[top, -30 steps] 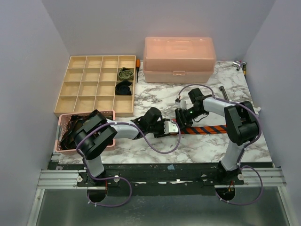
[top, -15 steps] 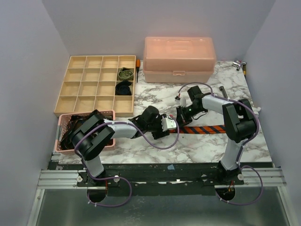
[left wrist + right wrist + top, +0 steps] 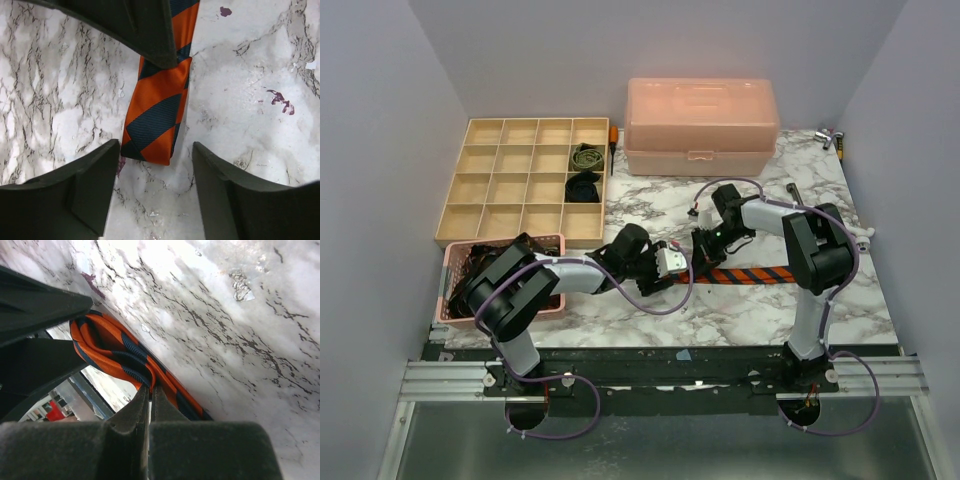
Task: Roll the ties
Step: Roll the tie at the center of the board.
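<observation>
An orange-and-navy striped tie [image 3: 760,273] lies flat on the marble, running rightward from the two grippers. Its folded end [image 3: 155,125] sits just beyond my left gripper [image 3: 156,148], which is open with nothing between its fingers [image 3: 90,190]. My right gripper [image 3: 150,388] is shut, its tips pinching a looped fold of the same tie [image 3: 112,352]. From above, the left gripper [image 3: 677,264] and the right gripper [image 3: 706,247] nearly meet at the tie's left end. Two rolled ties, olive [image 3: 586,156] and dark [image 3: 583,186], fill two tray compartments.
The wooden compartment tray [image 3: 490,190] stands at the back left. A pink basket [image 3: 455,300] of dark ties sits in front of it. A pink lidded box [image 3: 700,125] is at the back, with small tools [image 3: 832,140] at the far right corner.
The right gripper has shut on the tie's fold. The left gripper has opened wider and drawn back a little to the left.
</observation>
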`<state>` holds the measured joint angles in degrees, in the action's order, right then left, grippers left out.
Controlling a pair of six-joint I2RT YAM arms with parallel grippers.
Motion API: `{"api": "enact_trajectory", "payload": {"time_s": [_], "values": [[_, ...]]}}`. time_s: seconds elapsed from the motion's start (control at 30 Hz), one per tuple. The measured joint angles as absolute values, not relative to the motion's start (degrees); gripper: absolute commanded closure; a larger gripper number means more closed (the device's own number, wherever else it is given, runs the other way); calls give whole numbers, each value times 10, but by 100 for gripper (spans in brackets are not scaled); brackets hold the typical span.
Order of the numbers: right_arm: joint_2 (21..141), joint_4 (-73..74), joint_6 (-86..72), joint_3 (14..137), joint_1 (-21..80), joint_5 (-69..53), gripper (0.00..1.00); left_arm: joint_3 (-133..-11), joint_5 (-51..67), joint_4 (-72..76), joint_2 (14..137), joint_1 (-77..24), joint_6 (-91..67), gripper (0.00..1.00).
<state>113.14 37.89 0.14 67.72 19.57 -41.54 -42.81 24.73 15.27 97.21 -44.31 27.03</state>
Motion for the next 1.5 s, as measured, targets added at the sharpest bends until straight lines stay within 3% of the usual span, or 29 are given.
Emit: {"api": "enact_trajectory", "payload": {"time_s": [0.17,0.93,1.3,1.5], "values": [[1138,388,-4,684,196,-415,100,-428,270,152,975,-443,282,58],[1144,395,-11,691,196,-417,99,-531,296,150,1052,-470,224,56],[1136,401,3,690,196,-431,75,-521,284,142,1056,-471,266,67],[1111,439,42,691,184,-434,63,-529,276,118,1055,-474,286,68]]}}
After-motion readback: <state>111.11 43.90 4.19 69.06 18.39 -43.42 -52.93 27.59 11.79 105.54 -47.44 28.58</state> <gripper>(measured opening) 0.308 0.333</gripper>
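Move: The tie's folded end lies just ahead of my left fingertips' reach, about 2 cm to the right of my left hand and 1 cm below it. From my right hand, whose shut fingertips pin the tie, that end is some 6 cm to the left, about level. From my left hand, the flat strip's middle is about 19 cm right, the rolled black tie 21 cm ahead and 22 cm left, and the pink box 33 cm ahead and 7 cm right. I narrow my left fingers onto the tie's folded end, then carry them in an arc about 4 cm up and 5 cm right towards my right fingertips, lower them back to the board and squeeze the roll tighter. My right hand keeps its shut fingertips pinning the tie until that fold is down, then parts them by about a third and lifts some 2 cm. ##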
